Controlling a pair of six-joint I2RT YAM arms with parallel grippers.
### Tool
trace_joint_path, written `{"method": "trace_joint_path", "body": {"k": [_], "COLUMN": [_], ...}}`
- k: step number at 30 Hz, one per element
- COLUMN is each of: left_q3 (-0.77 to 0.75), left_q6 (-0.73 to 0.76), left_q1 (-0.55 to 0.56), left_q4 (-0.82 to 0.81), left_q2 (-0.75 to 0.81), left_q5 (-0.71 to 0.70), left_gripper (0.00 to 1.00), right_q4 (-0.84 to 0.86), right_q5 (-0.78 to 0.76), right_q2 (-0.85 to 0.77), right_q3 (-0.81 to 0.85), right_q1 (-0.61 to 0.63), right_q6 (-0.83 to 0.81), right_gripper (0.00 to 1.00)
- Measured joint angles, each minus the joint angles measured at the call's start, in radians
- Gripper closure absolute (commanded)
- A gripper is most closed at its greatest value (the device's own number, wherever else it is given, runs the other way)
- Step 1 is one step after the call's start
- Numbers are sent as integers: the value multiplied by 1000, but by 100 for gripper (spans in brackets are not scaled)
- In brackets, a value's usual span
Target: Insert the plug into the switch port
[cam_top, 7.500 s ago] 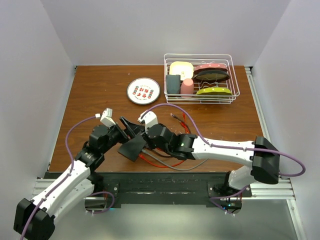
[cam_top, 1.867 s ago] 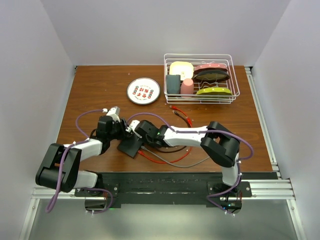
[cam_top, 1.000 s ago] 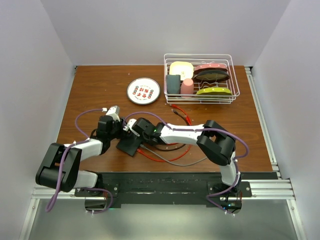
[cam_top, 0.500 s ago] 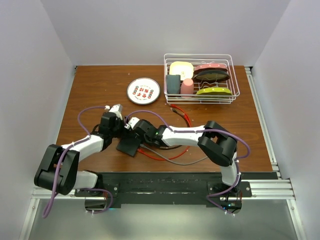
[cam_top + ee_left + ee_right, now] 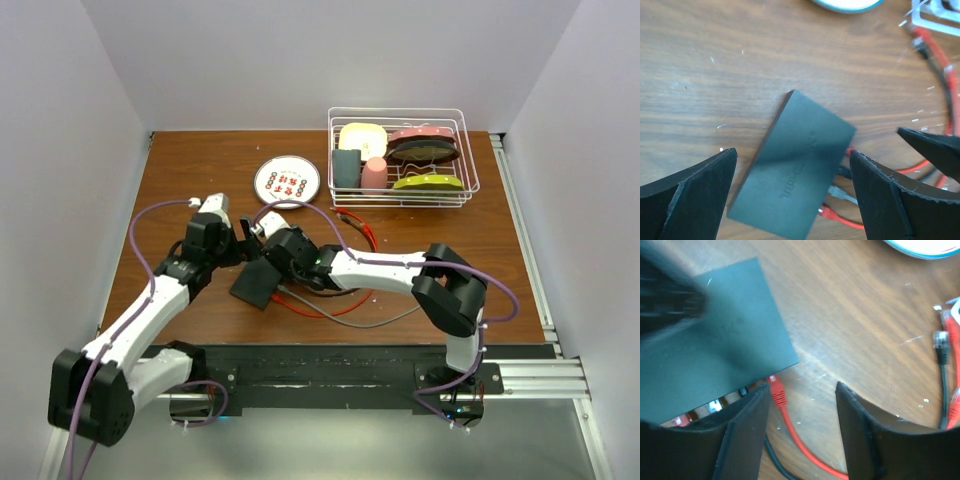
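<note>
The dark-grey switch (image 5: pixel 255 285) (image 5: pixel 795 175) (image 5: pixel 715 365) lies flat on the wooden table. Several cables run into its socket edge. The red plug (image 5: pixel 775 390) sits with its head in the end port at the switch's corner, and its red cable (image 5: pixel 345 303) trails off toward the near edge. My right gripper (image 5: pixel 802 387) (image 5: pixel 272 256) stands open just above that plug, holding nothing. My left gripper (image 5: pixel 792 151) (image 5: pixel 240 250) hangs wide open above the switch, clear of its sides. Further plugs (image 5: pixel 832 212) show along the edge in the left wrist view.
A white round plate (image 5: pixel 287 181) lies behind the switch. A wire dish rack (image 5: pixel 403 190) with crockery stands at the back right. Loose red and black cable ends (image 5: pixel 941 335) (image 5: pixel 358 226) lie right of the switch. Grey and red cables loop toward the front edge.
Both grippers have opened over the last second. The left one let go of the switch and lifted back; the right one released the red plug, which stays at the port.
</note>
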State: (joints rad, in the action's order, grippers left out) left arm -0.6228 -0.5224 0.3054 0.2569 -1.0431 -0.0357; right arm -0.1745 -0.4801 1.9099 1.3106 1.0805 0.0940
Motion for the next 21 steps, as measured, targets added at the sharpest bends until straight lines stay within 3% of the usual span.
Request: {"method": "trace_joint_path", "body": {"k": [4,5,8,14,21], "left_q3": [-36,-43,-49,-50,-45], "left_q6": [-6,-7,-8,-17,-21], "left_q1": [5,5,6,5,5], "left_q4": [56,64,81,145,169], "left_q2": [133,177,291,456,496], "left_q5": [-15,-16,-25,-25,-25], "left_gripper": [0,0,0,0,0], "right_q4": [-37,-46,-72,-91,-73], "right_q5": [-27,-30,-30,-18,23], "right_q2": [-19,-29,-102,-415,-725], "right_q3": [0,-7,-51,-176,-336], "right_q1": [-2,-4,-5,-5,-6], "right_q6": [28,36,63,130,183], "right_gripper": [19,10,1,1,1]}}
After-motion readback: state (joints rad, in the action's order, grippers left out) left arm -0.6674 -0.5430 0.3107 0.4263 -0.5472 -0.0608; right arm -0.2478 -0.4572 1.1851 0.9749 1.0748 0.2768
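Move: The switch lies under and behind both empty hands: about 4 cm back, 2 cm right and 9 cm below the left; about 4 cm back, 7 cm left and 6 cm below the right. The red plug in its far port is some 3 cm behind the right hand, level sideways, 6 cm down. The loose plugs lie roughly 12 cm ahead and 14 cm right of the right hand, 7 cm below. Both hands rise 12–14 cm and draw back from the switch, the right swinging 10 cm right, opening wide. ##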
